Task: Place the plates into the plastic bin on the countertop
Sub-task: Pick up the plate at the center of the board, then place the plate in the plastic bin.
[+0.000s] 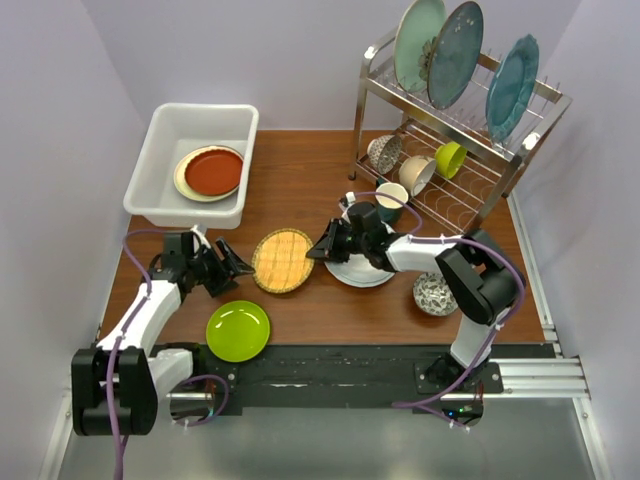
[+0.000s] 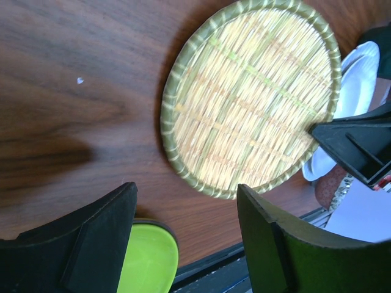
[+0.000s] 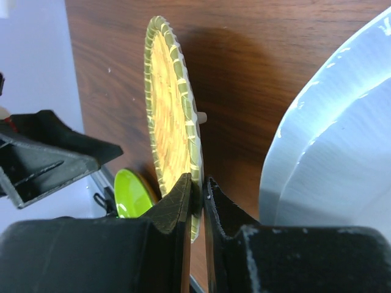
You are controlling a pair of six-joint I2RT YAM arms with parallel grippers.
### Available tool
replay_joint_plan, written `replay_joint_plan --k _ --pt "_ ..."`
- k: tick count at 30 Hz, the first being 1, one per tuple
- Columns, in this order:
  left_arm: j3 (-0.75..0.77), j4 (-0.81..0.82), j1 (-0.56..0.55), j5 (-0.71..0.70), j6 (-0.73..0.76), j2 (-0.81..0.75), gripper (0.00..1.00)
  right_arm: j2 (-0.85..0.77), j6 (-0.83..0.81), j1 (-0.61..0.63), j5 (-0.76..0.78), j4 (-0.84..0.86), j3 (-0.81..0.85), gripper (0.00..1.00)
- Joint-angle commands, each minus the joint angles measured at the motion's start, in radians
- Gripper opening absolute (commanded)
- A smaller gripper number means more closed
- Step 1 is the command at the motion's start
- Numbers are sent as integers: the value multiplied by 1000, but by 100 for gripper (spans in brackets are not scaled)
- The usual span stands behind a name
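Observation:
The woven yellow plate [image 1: 283, 260] [image 2: 250, 97] [image 3: 168, 104] is at the middle of the countertop [image 1: 300, 170], its right rim pinched by my right gripper [image 1: 318, 250] [image 3: 197, 195], which is shut on it. A shadow lies under it. My left gripper [image 1: 232, 265] [image 2: 186, 189] stands open just left of this plate, holding nothing. The lime green plate [image 1: 238, 330] [image 2: 146, 259] [image 3: 131, 192] lies near the front edge. A white plate [image 1: 360, 272] [image 3: 336, 152] lies under the right wrist. The plastic bin [image 1: 165, 135] at the back left holds a red-brown plate [image 1: 213, 171] on a cream one.
A steel wire rack [image 1: 520, 150] at the back right carries large teal plates [image 1: 455, 55], small bowls and a green cup. A mug [image 1: 390, 200] stands before it. A patterned bowl [image 1: 435, 293] sits by the right arm's elbow.

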Motion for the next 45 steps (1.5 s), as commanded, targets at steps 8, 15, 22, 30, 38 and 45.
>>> replay_joint_plan --k 8,15,22,30,38,45 --pt "-21 115 -4 36 -41 25 70 -107 72 -3 -78 164 -43 0" --pt "-56 164 -4 60 -55 30 70 -132 90 -6 -95 190 -29 0" --pt "-106 333 -4 128 -121 -21 70 -110 129 -6 -153 254 -29 0" --pt "-143 469 -4 182 -180 -70 48 -89 147 -6 -196 297 -38 0" --pt "-148 497 -3 208 -179 -94 0 -51 136 -4 -231 274 -25 3" --pt "-146 463 -4 197 -173 -127 0 -58 72 -4 -221 201 -14 88"
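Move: The woven plate, pinched at its right rim by the right hand, has its middle about 9 cm to the right of the open left hand, 4 cm ahead and slightly below. From the right hand that middle lies some 8 cm to the left, level fore and aft, a little lower. The green plate sits about 13 cm straight back from the left hand on the board; the plastic bin is some 26 cm ahead of the left hand and 11 cm left. The white plates lie about 11 cm right of the right hand. The right hand, still gripping the woven plate's right rim, raises it some 6 cm while tilting its own left side up about 15 degrees, then sinks back a couple of centimetres and spreads its fingers off the rim. Meanwhile the left hand, after a small dip, climbs about 5 cm and edges forward and right to the plate's left rim, its fingers tilting up some 20 degrees and closing to pinch that rim. ##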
